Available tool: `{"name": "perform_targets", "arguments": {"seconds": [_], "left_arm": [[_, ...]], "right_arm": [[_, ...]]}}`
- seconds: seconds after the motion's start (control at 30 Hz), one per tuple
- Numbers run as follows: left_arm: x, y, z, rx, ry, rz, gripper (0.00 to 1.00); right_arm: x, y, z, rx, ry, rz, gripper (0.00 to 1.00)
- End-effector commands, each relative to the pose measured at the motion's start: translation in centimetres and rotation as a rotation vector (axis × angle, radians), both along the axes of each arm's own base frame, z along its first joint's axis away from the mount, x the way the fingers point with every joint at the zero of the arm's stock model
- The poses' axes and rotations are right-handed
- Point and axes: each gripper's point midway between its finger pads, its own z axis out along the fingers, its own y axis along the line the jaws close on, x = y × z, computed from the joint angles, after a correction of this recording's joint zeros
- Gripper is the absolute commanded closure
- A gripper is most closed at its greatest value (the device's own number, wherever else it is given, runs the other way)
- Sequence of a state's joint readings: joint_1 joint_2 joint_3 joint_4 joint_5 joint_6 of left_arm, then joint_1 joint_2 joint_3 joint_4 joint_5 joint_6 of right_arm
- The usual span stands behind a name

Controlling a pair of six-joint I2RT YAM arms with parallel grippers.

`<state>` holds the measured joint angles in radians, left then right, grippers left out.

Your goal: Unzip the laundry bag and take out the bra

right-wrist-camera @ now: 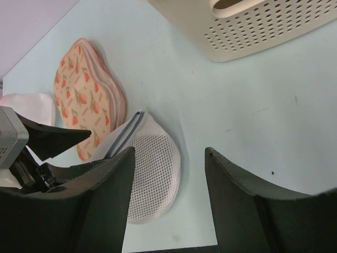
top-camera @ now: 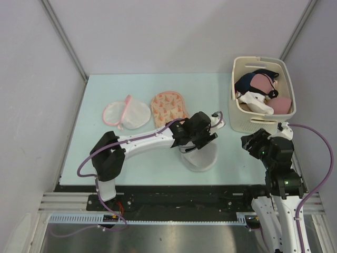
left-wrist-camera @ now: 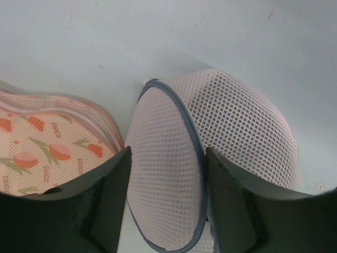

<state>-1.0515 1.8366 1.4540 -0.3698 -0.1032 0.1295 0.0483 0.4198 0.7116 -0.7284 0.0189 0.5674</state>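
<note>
The white mesh laundry bag (top-camera: 202, 157) with grey zipper trim lies on the pale green table, front centre. It also shows in the left wrist view (left-wrist-camera: 168, 174) and the right wrist view (right-wrist-camera: 152, 174). My left gripper (top-camera: 206, 139) hangs right over it, open, with the bag's upper lobe between the jaws (left-wrist-camera: 167, 151). I see the zipper band running along the lobe's edge, but no puller. Only a small black bit of the bag's contents shows. My right gripper (top-camera: 248, 143) is open and empty (right-wrist-camera: 169, 150), to the right of the bag and apart from it.
A peach tulip-print padded garment (top-camera: 169, 105) lies just behind the bag, close to the left finger (left-wrist-camera: 42, 147). A white pink-edged mesh bag (top-camera: 126, 113) lies farther left. A cream perforated basket (top-camera: 247, 124) with clothes stands at the back right.
</note>
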Motion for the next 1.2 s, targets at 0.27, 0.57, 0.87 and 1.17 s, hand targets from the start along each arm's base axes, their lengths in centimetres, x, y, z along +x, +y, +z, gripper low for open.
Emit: {"name": "perform_targets", "arguments": {"seconds": [0.27,0.57,0.87,1.17], "left_arm": [[1.7,0.7,0.1,0.074,-0.054,0.053,1.0],[1.4,2.7,12.2,-0.172,-0.16,0.121,1.0],[0.8,5.1,15.6,-0.198,0.092,0.309,1.0],[0.7,5.5,14.3,-0.264,0.232,0.316,1.0]], "right_arm": [[0.2,0.0,1.4,-0.007,-0.043,0.009,0.4],[1.2,4.9,3.9,0.193,-0.103,0.204,0.42],[0.4,10.6,6.0,0.31,-0.136,0.372,0.56],[0.0,18.7,4.5,0.128,-0.121,0.432,0.62]]}}
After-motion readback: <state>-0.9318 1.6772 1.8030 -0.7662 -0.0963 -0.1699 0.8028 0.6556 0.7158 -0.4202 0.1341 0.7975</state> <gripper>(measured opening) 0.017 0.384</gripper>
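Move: The laundry bag lies just under the left gripper, its gray zip rim between the open fingers and its middle about 4 cm back and 3 cm lower. From that hand the strawberry pouch is some 15 cm ahead, 16 cm left and 4 cm below. From the right hand the bag is roughly 19 cm left, 4 cm back and 11 cm down; the basket stands about 18 cm ahead of that hand, 8 cm right, 3 cm lower. Left fingers pinch the bag's rim, lifting it some 16 cm; the right hand swings 16 cm left towards it. ##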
